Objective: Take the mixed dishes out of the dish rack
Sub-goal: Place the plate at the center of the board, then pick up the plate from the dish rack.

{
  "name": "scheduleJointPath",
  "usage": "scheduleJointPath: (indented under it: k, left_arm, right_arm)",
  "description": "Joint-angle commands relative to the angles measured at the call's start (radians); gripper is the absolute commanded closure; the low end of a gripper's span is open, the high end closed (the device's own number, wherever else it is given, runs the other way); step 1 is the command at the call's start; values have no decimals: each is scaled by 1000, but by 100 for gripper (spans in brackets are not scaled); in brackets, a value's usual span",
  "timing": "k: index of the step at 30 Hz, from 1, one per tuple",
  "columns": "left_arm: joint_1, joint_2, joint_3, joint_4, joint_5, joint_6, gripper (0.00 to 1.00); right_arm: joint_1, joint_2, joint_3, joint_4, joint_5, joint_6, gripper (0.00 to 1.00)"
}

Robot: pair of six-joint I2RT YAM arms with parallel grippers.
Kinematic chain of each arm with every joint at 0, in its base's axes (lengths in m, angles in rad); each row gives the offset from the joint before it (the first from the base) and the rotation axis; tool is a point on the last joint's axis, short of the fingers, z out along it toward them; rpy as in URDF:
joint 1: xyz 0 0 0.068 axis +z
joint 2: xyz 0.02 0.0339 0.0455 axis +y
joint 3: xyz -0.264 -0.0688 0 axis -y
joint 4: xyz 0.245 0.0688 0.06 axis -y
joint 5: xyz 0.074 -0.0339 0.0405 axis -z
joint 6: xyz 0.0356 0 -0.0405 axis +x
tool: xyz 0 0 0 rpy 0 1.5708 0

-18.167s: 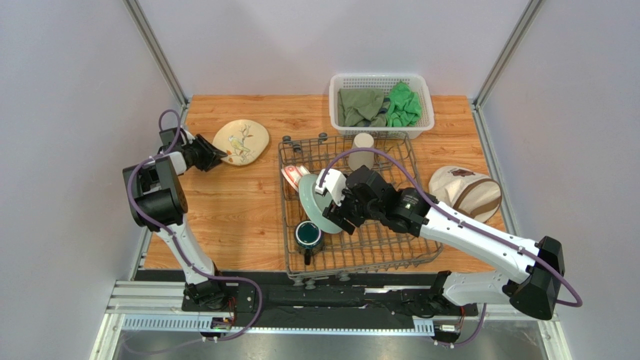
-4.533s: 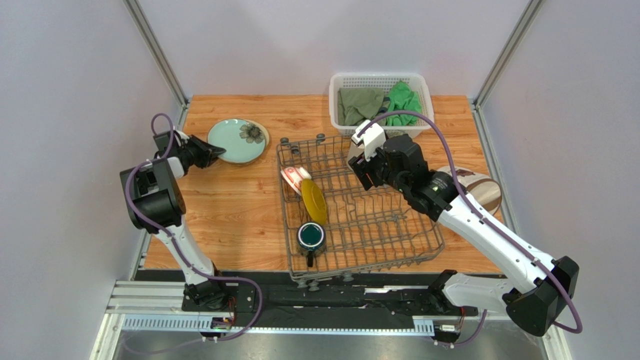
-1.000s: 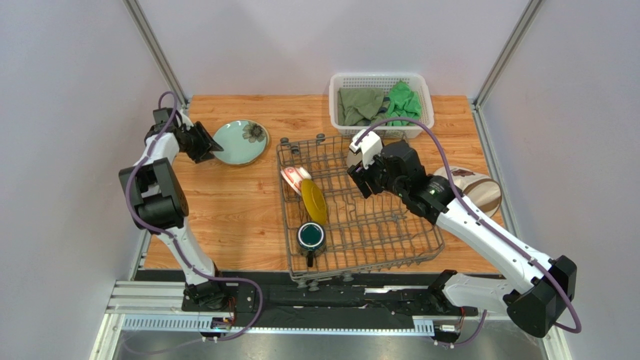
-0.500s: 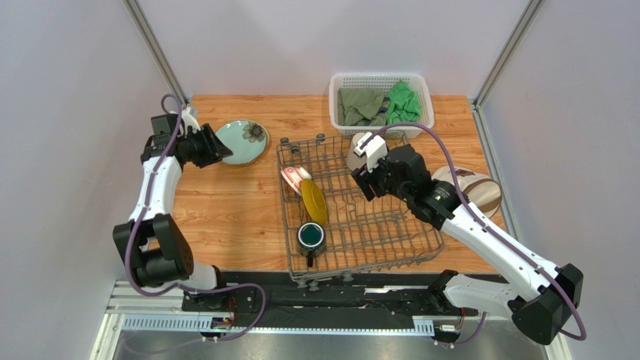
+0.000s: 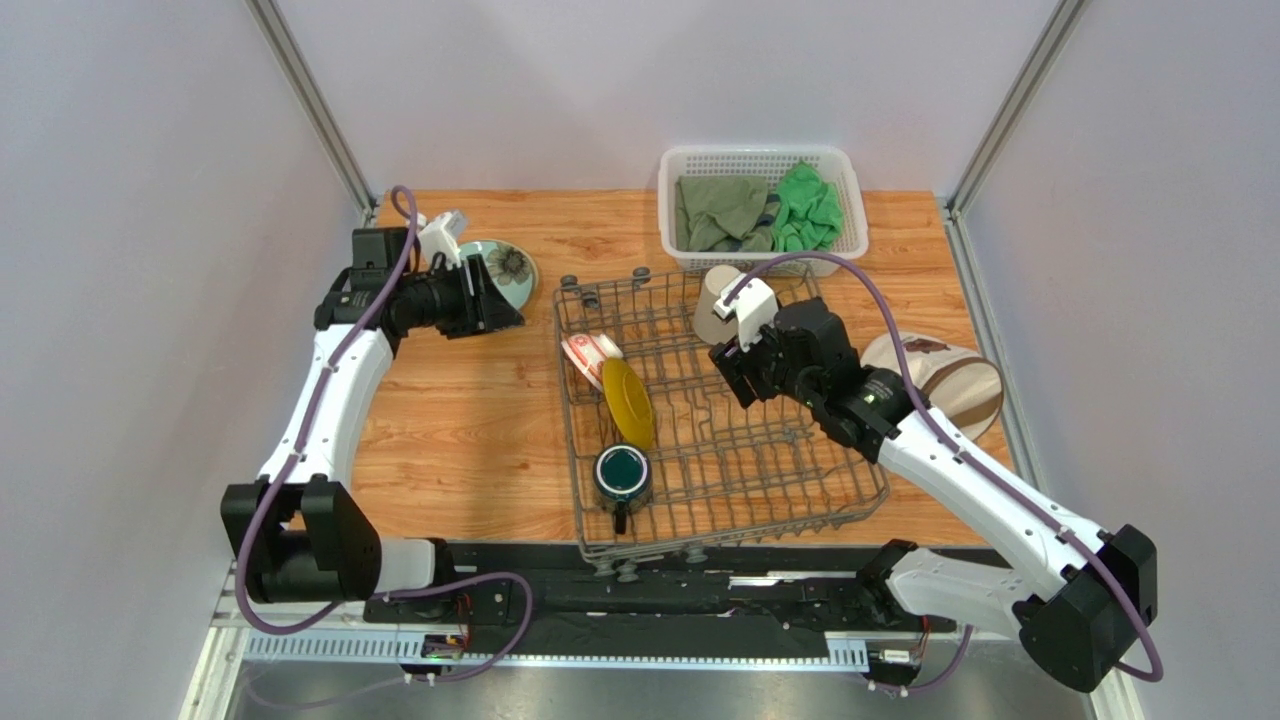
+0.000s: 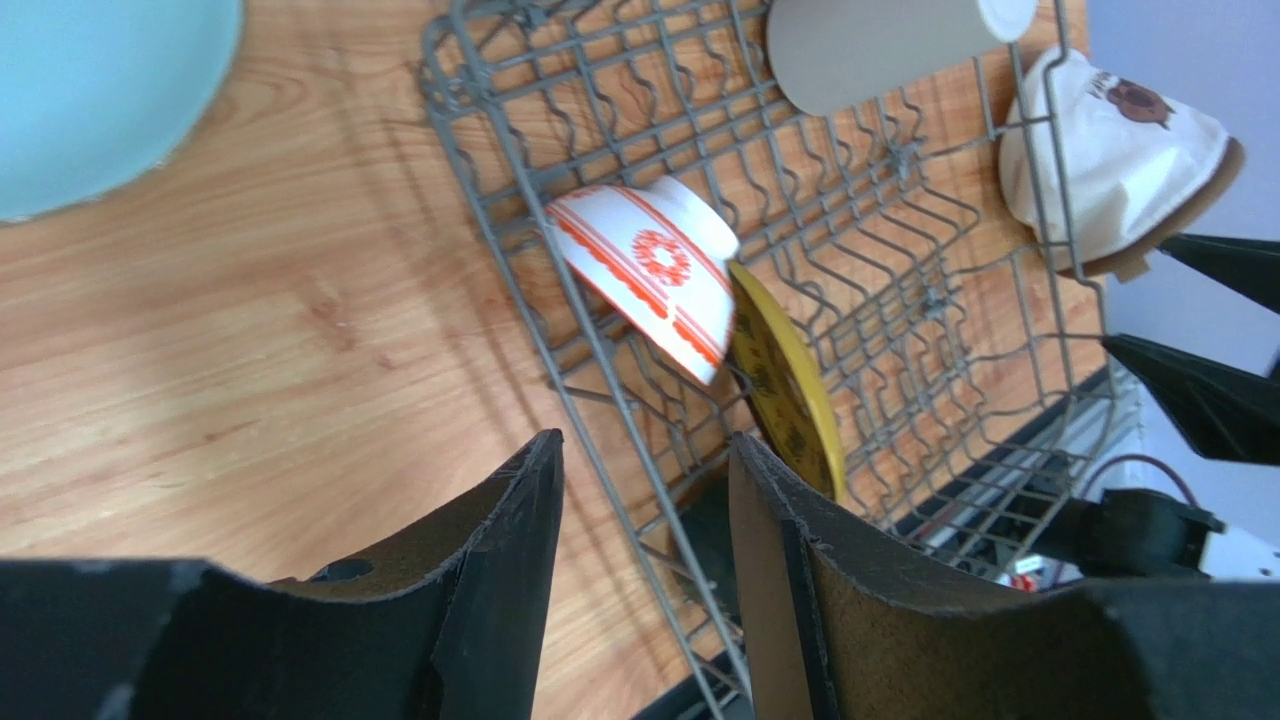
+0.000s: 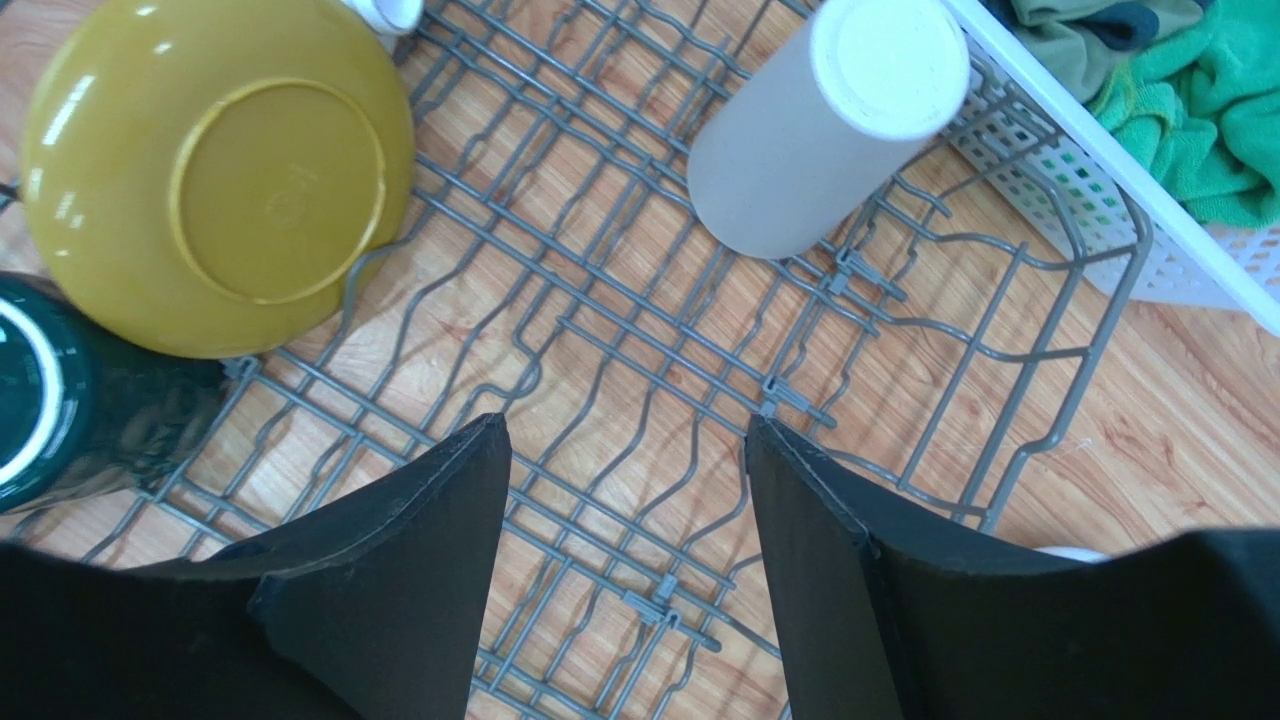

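The grey wire dish rack (image 5: 781,465) holds a red-and-white bowl (image 5: 591,356), a yellow plate (image 5: 628,402) on edge, a dark teal mug (image 5: 619,473) and a tall beige cup (image 5: 715,303) standing at its far end. A pale green plate (image 5: 513,266) lies flat on the table left of the rack. My left gripper (image 5: 490,308) is open and empty beside that plate, pointing at the bowl (image 6: 646,278) and the yellow plate (image 6: 781,398). My right gripper (image 5: 736,380) hangs open and empty over the rack's wires (image 7: 631,360), near the cup (image 7: 819,135).
A white mesh basket (image 5: 759,162) with green cloths (image 5: 807,210) stands behind the rack. A beige cap-like fabric thing (image 5: 939,383) lies to the right of the rack. Bare wooden table (image 5: 451,420) lies left of the rack.
My left arm has swung right from the pale green plate's far-left side toward the rack. My right gripper has drifted slightly toward the rack's middle, uncovering more of the beige cup.
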Motion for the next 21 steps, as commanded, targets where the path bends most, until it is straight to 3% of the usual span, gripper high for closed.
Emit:
scheduleJointPath:
  k: [1, 10, 21]
  left_arm:
    - [-71, -32, -3, -15, 47, -73, 48]
    - [-270, -25, 12, -59, 53, -105, 49]
    - [-365, 43, -18, -38, 47, -127, 50]
  right_arm:
    - [-44, -25, -32, 81, -1, -11, 36]
    - [-177, -56, -78, 113, -55, -22, 37]
    - [-240, -30, -82, 110, -57, -34, 38]
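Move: The left hand, empty and high, has the yellow plate in the rack about 20 cm to its right and 8 cm back, some 14 cm below. The red-and-white bowl is level with the hand, 14 cm right; the mug about 17 cm back and 19 cm right; the green plate 16 cm ahead and 5 cm left. From the right hand, the yellow plate is about 18 cm left, level, and the grey cup 13 cm ahead, 4 cm left. Touching nothing, the left hand heads for the yellow plate and mug at the rack's left side, sweeping some 11 cm right and 7 cm back at nearly constant height, away from the green plate and slowing at the end. It turns nearly 20 degrees clockwise, tipping slightly down, fingers still half open. The right hand, open, draws about 6 cm right and 3 cm forward, away from the yellow plate. ##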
